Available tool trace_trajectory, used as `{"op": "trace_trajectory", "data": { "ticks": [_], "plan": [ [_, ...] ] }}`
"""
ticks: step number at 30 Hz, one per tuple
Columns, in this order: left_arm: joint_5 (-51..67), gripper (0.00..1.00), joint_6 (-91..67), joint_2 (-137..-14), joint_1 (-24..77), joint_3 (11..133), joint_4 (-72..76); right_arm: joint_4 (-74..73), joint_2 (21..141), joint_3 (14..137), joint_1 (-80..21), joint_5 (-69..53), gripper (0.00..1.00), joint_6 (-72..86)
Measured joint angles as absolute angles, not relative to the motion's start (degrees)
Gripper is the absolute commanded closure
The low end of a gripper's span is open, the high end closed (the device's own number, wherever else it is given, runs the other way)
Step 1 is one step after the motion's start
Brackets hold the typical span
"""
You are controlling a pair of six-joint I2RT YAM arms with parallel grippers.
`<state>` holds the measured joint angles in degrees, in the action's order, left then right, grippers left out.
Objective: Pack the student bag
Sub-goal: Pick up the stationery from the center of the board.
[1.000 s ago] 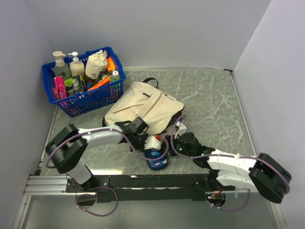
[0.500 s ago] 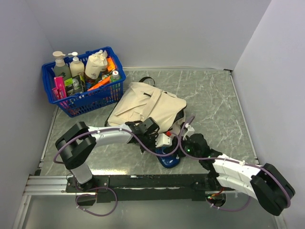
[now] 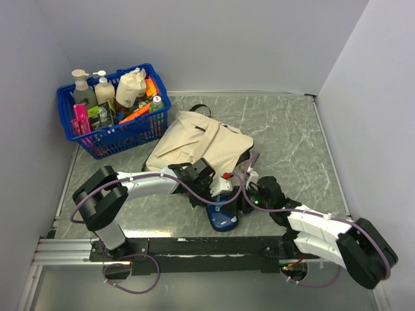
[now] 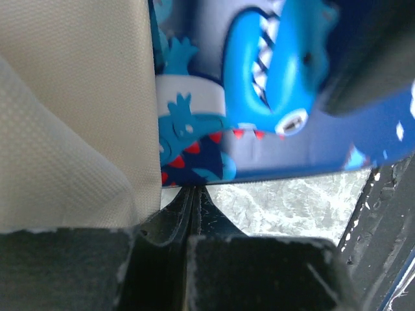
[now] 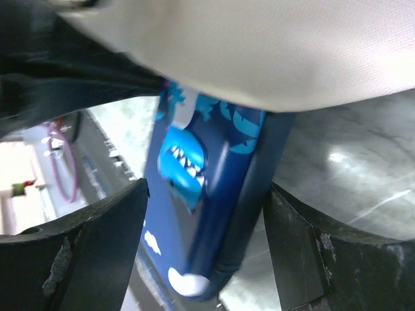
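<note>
The student bag [image 3: 201, 144] is a cream-beige backpack lying flat in the middle of the table. My left gripper [image 3: 215, 192] sits at its near edge, shut beside the case's edge, with cream fabric [image 4: 71, 116] to its left. A blue shark-print pencil case [image 3: 224, 218] lies against the bag's near edge, its far end under the cream fabric [image 5: 272, 45]. My right gripper [image 3: 249, 197] has its jaws wide on either side of the case [image 5: 201, 207] and touching it. The case also fills the left wrist view [image 4: 279, 91].
A blue plastic basket [image 3: 71, 133] with bottles, a small cream pouch [image 3: 131, 87] and other items stands at the back left. Grey walls close in the left, back and right. A black rail [image 3: 194, 246] runs along the near edge.
Both grippers moved right with the case and the bag's edge, then slightly back left. The case still sits under the bag's near edge.
</note>
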<state>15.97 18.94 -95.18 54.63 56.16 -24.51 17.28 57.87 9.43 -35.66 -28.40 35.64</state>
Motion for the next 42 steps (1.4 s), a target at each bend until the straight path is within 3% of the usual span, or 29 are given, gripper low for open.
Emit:
{"op": "trace_trajectory", "data": {
  "ticks": [6,13,23,26,30,35,42],
  "plan": [
    [15.0,0.99,17.3,-95.1,54.3,56.2,-24.8,9.3,50.7,14.0,-35.6,-30.4,0.24,35.5],
    [16.0,0.99,15.0,-95.1,54.1,56.2,-24.7,9.6,56.5,14.2,-35.6,-31.2,0.25,35.5],
    [18.1,0.99,8.8,-98.3,53.6,59.5,-28.4,15.4,63.6,14.4,-35.4,-31.2,0.34,36.4],
    [18.5,0.99,7.7,-98.5,53.7,60.1,-29.1,15.3,63.2,14.6,-35.4,-30.7,0.39,36.6],
    [19.5,0.99,5.8,-98.8,53.7,62.1,-31.4,15.9,62.3,15.0,-35.4,-30.0,0.57,36.7],
    [23.7,0.99,3.1,-98.9,52.5,64.9,-33.6,18.3,60.5,15.2,-35.5,-29.7,0.72,37.7],
    [33.0,0.98,2.4,-94.0,50.6,72.9,-27.5,9.4,52.6,15.2,-36.0,-31.4,0.76,38.0]
  ]
}}
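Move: The pencil case lies between my grippers. Its middle is about 5 cm left and 2 cm back of my open right hand and some 2 cm below it. From my shut left hand, tucked against its left edge, it is about 5 cm right and 3 cm back, roughly level. The bag's near hem hangs over the case's far end. Its middle is about 20 cm ahead of my right hand and 11 cm left. My left hand keeps its shut fingertips braced at the case's left edge, twisting slightly, while my right hand bobs up about 4 cm, sinks back over the right edge and closes, pinching the case across its thickness. Then I raise the right hand some 3 cm, and my left comes free, swinging up about 10 cm and rightward over the case. ##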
